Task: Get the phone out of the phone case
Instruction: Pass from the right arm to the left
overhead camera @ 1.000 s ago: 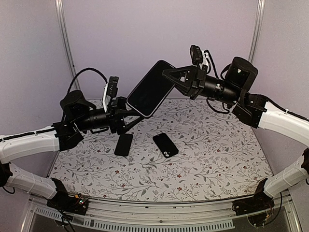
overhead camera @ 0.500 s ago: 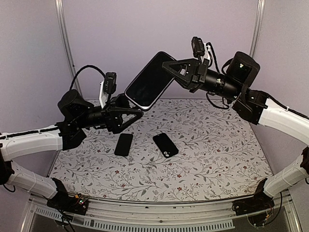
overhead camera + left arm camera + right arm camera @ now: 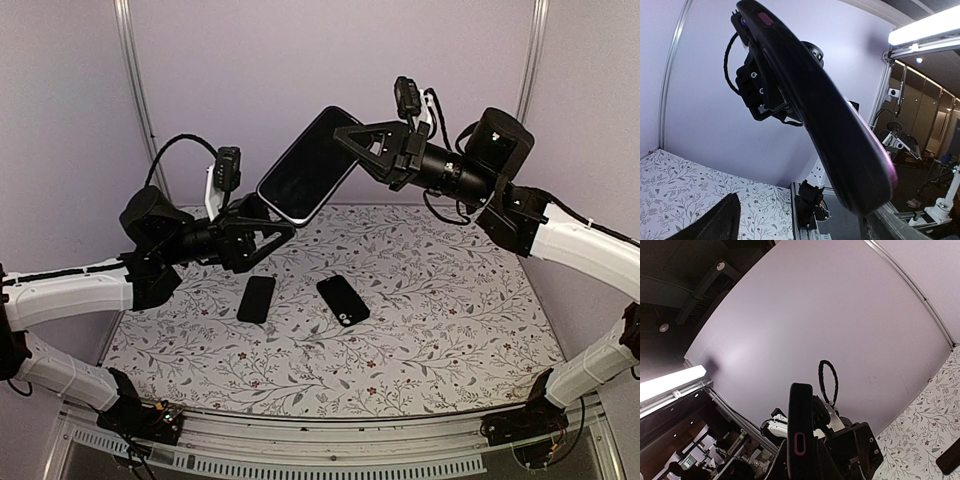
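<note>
The black phone in its dark case is held high above the table, tilted, screen toward the top camera. My right gripper is shut on its upper end. In the right wrist view the case edge with a pink-ringed cutout stands between the fingers. My left gripper is open just below the phone's lower end, jaws spread wide. In the left wrist view the case runs diagonally over the gap; one finger shows at lower left, the other shows partly at lower right.
Two black phone-shaped items lie flat on the floral table mat: one left of centre and one at centre with a camera hole. Purple walls and metal posts enclose the back and sides.
My right gripper has raised the phone. My left gripper has tilted upward and its jaws still stand wide below the phone's lower end.
</note>
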`<state>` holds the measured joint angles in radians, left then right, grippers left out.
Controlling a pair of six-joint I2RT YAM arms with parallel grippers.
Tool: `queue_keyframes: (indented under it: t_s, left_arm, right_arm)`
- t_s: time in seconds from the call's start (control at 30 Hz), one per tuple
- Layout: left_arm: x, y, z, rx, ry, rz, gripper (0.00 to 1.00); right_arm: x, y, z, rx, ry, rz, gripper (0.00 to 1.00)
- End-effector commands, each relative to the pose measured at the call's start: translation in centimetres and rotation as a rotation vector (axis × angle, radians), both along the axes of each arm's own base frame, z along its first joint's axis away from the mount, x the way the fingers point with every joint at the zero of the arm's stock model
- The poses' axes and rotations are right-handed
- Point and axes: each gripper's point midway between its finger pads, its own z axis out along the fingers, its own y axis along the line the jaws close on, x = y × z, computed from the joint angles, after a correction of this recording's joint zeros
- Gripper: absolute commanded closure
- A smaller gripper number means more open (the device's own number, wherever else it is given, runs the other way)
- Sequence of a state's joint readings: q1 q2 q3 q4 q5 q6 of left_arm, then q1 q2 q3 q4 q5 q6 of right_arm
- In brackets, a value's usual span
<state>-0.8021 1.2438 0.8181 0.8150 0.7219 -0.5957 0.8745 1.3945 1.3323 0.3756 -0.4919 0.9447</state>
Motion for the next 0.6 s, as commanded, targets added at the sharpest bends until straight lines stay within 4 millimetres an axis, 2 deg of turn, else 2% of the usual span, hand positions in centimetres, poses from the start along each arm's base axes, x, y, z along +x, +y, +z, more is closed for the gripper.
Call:
queue_keyframes:
  t_s: [0.0, 0.13, 0.4, 0.57]
  left_arm:
    - [1.3, 0.2, -0.3, -0.008, 0.018, 0.060, 0.21]
    - [2.9, 0.3, -1.3, 0.017, 0.042, 0.141, 0.34]
    - [6.6, 2.6, -2.5, 0.007, 0.140, 0.293, 0.43]
    - [8.3, 3.4, -3.1, 0.009, 0.192, 0.320, 0.47]
  right_arm:
    - [-1.4, -0.7, 2.8, 0.090, -0.059, 0.050, 1.00]
    - [-2.3, -0.6, 3.0, 0.120, -0.034, 0.121, 1.00]
    - [-3.2, -0.5, 1.3, 0.117, 0.037, 0.192, 1.00]
    - [-4.4, 0.1, 1.0, 0.139, 0.064, 0.259, 1.00]
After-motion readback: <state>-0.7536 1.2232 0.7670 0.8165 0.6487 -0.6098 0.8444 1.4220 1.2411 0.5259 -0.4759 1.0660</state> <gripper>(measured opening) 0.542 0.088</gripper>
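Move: Ahead, above and to the right of the left hand is the cased phone, its middle about 4 cm farther out, 4 cm right and 5 cm up. The right hand already pinches its far end; the phone's middle is 5 cm left, 2 cm back and 3 cm below that hand. On the table, nearly 40 cm below the left hand and 15 cm farther out, lie the plain black slab, 12 cm left, and the lens slab, 10 cm right. Closing from wide open to about half, the left fingers stay beside the phone's lower, near end while that hand shifts some 3 cm, mostly forward, easing left and slightly down; whether they touch can't be seen. The right hand keeps its pinch, rising a trace, then carrying the phone about 2 cm forward and down with a slight tip. ##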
